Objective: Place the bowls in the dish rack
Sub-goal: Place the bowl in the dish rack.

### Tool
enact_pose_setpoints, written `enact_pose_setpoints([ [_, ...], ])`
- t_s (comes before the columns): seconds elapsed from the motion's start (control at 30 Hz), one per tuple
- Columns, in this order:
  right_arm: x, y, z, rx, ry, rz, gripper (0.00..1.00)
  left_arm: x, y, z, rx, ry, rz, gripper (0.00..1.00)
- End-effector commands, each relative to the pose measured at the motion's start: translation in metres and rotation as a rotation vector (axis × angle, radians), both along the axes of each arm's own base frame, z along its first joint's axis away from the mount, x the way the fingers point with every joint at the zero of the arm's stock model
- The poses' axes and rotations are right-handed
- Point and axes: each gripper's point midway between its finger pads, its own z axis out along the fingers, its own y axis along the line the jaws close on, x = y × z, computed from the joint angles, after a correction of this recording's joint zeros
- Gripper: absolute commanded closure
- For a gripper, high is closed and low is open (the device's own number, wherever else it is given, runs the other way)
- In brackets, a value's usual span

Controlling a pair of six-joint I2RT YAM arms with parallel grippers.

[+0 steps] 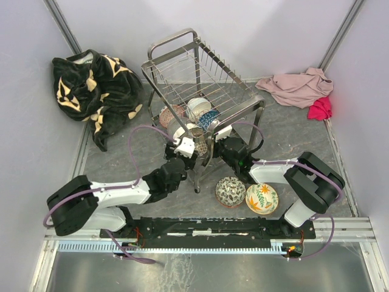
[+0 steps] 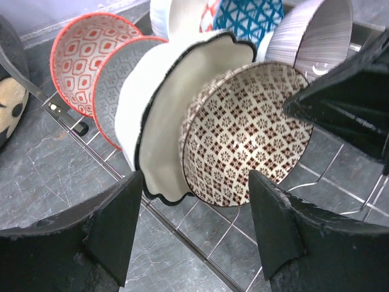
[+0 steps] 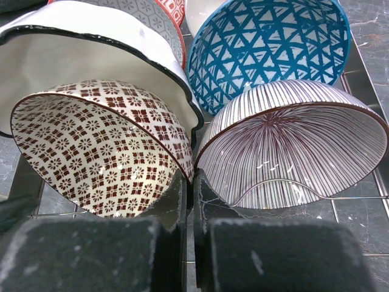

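Note:
The chrome wire dish rack (image 1: 173,45) stands mid-table with several bowls on edge in its lower tier. In the left wrist view a brown-patterned bowl (image 2: 243,134) leans against a white scalloped bowl (image 2: 161,128), with a red-rimmed bowl (image 2: 85,58) behind. My left gripper (image 2: 197,225) is open just in front of them, holding nothing. My right gripper (image 3: 193,182) is shut on the rim of the brown-patterned bowl (image 3: 97,152), next to a purple-striped bowl (image 3: 298,146). A dark floral bowl (image 1: 230,191) and a yellow leaf bowl (image 1: 262,198) sit on the table.
A black and yellow blanket (image 1: 91,91) lies at the back left. A pink cloth (image 1: 298,88) and a red cloth (image 1: 320,109) lie at the back right. Walls close in the table on three sides.

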Motion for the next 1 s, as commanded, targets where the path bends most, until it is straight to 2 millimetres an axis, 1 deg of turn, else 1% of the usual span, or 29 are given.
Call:
enact_pose_setpoints([
  [0.0,0.008,-0.014,0.010,-0.024,-0.046,-0.071,1.00,0.000,0.003,0.031,-0.192,-0.005,0.040,0.23],
  [0.1,0.005,-0.014,0.010,-0.030,-0.059,-0.068,1.00,-0.001,0.012,0.037,-0.248,0.026,0.075,0.23],
  [0.13,0.004,-0.013,0.013,-0.031,-0.068,-0.065,1.00,-0.002,0.015,0.035,-0.258,0.044,0.090,0.23],
  [0.23,0.002,-0.018,0.011,-0.071,-0.084,-0.080,1.00,-0.003,0.027,0.034,-0.321,0.081,0.155,0.24],
  [0.37,-0.004,-0.016,0.014,-0.083,-0.120,-0.060,1.00,-0.006,0.032,0.030,-0.377,0.113,0.189,0.25],
  [0.63,-0.012,-0.016,0.011,-0.117,-0.191,-0.034,1.00,-0.003,0.042,0.028,-0.409,0.144,0.251,0.26],
  [0.77,-0.014,-0.016,0.000,-0.164,-0.213,-0.025,1.00,-0.003,0.049,0.031,-0.421,0.137,0.265,0.26],
  [0.97,-0.023,-0.011,0.002,-0.158,-0.258,0.021,1.00,-0.001,0.055,0.032,-0.425,0.135,0.277,0.27],
])
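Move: The brown-patterned bowl hangs by its rim in the right fingers, its middle about 3 cm back and 6 cm left of that hand; the rack wires under it lie some 6 cm below the hand. The white scalloped bowl is 10 cm left and 1 cm ahead, the striped bowl 4 cm ahead and 1 cm right. From the left hand the brown bowl lies roughly 3 cm ahead, 7 cm right and 4 cm below. The brown bowl, its rim still pinched in the shut right fingers, is drawn back about 2 cm and slightly right, away from the striped bowl, as that wrist tips down some 10 degrees. The open left hand leaves the brown bowl, swinging about 5 cm left, first rising and then sinking again, while it rolls left side down and turns counter-clockwise. ##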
